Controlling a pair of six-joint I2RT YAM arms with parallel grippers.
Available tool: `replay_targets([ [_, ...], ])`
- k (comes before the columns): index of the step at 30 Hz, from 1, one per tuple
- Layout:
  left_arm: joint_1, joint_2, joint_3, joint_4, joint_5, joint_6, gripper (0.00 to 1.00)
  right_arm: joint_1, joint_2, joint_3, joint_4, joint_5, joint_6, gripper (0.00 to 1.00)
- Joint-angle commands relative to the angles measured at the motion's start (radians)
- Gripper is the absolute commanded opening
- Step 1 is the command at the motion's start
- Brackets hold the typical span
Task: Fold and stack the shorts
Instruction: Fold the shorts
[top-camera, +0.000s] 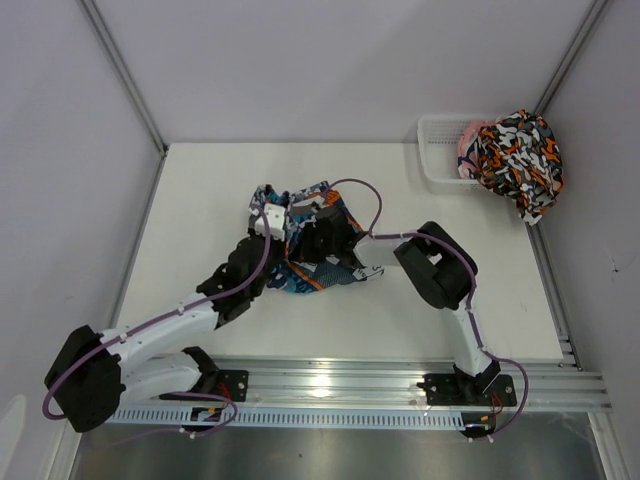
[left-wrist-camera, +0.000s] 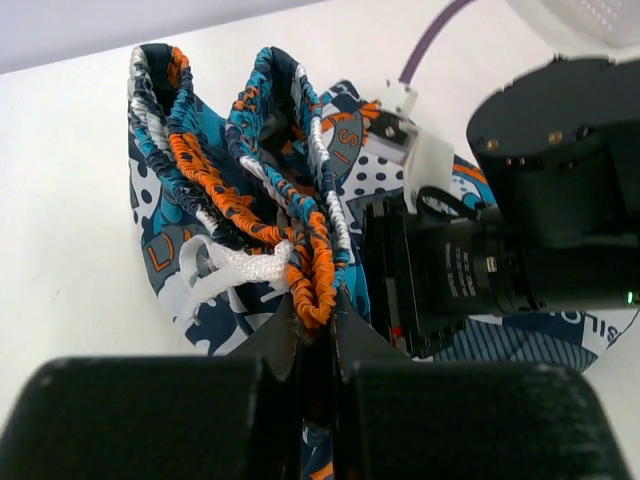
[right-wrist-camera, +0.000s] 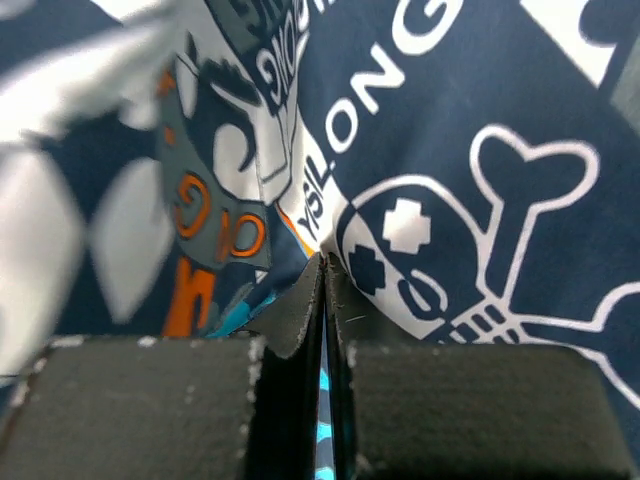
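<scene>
The teal-blue, orange and white shorts (top-camera: 305, 278) lie bunched at the middle of the table. My left gripper (top-camera: 285, 228) is shut on their gathered orange waistband (left-wrist-camera: 312, 290), beside the white drawstring (left-wrist-camera: 235, 268). My right gripper (top-camera: 322, 245) presses close beside it from the right, shut on a fold of the same shorts (right-wrist-camera: 420, 150), with a sliver of teal cloth between its fingers (right-wrist-camera: 300, 310). The right gripper's black body (left-wrist-camera: 500, 260) fills the right of the left wrist view. The blotched orange, black and white shorts (top-camera: 522, 160) hang over the basket at the back right.
A white mesh basket (top-camera: 440, 150) stands in the far right corner against the wall. Grey walls close the table on the left, back and right. An aluminium rail (top-camera: 350, 385) carrying both arm bases runs along the near edge.
</scene>
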Motion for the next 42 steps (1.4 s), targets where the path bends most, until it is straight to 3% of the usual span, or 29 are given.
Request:
replay_targets([
  [1, -0.035, 0.034, 0.046, 0.024, -0.046, 0.036, 0.00, 0.001, 0.001, 0.035, 0.062, -0.046, 0.023, 0.00],
  [6, -0.122, 0.128, 0.147, 0.008, -0.132, 0.093, 0.00, 0.007, 0.026, 0.045, 0.107, -0.097, 0.051, 0.00],
  [17, -0.133, 0.172, 0.183, 0.003, -0.140, 0.119, 0.00, -0.055, -0.081, 0.096, -0.039, -0.134, -0.050, 0.00],
  [22, -0.133, 0.140, 0.166, 0.024, -0.138, 0.131, 0.00, -0.149, -0.172, 0.043, -0.143, -0.082, -0.112, 0.00],
  [30, -0.134, 0.148, 0.155, 0.041, -0.125, 0.142, 0.00, -0.306, -0.299, -0.062, -0.243, -0.146, -0.202, 0.00],
  [36, -0.134, 0.161, 0.169, 0.046, -0.118, 0.152, 0.00, -0.375, -0.356, -0.267, -0.116, -0.172, -0.170, 0.00],
  [42, -0.134, 0.165, 0.175, 0.055, -0.138, 0.166, 0.00, -0.391, -0.296, -0.346, -0.028, -0.213, -0.136, 0.00],
])
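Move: The left hand still grips the gathered waistband some 19 cm above its arm's foot; its loose loops stretch about 13 cm ahead and 3 cm left, roughly 12 cm lower. The spread leg's outer near corner lies around 26 cm right and 2 cm back of that hand, 18 cm below. From the shut right fingertips on the cloth, this corner is about 20 cm right and 4 cm back, and the leg's far corner 17 cm ahead, 5 cm right. The right hand, its fingers kept shut, edges slightly left and up at the cloth beside the left hand, then swings right in an arc that rises about 9 cm and reaches forward before dropping back, coming down some 18 cm to the right on the spread leg near its outer end. Meanwhile the left hand keeps its pinch on the waistband, carries it about 4 cm right early on, then holds it there at nearly the same height, its left side rolling up some 10 degrees. ##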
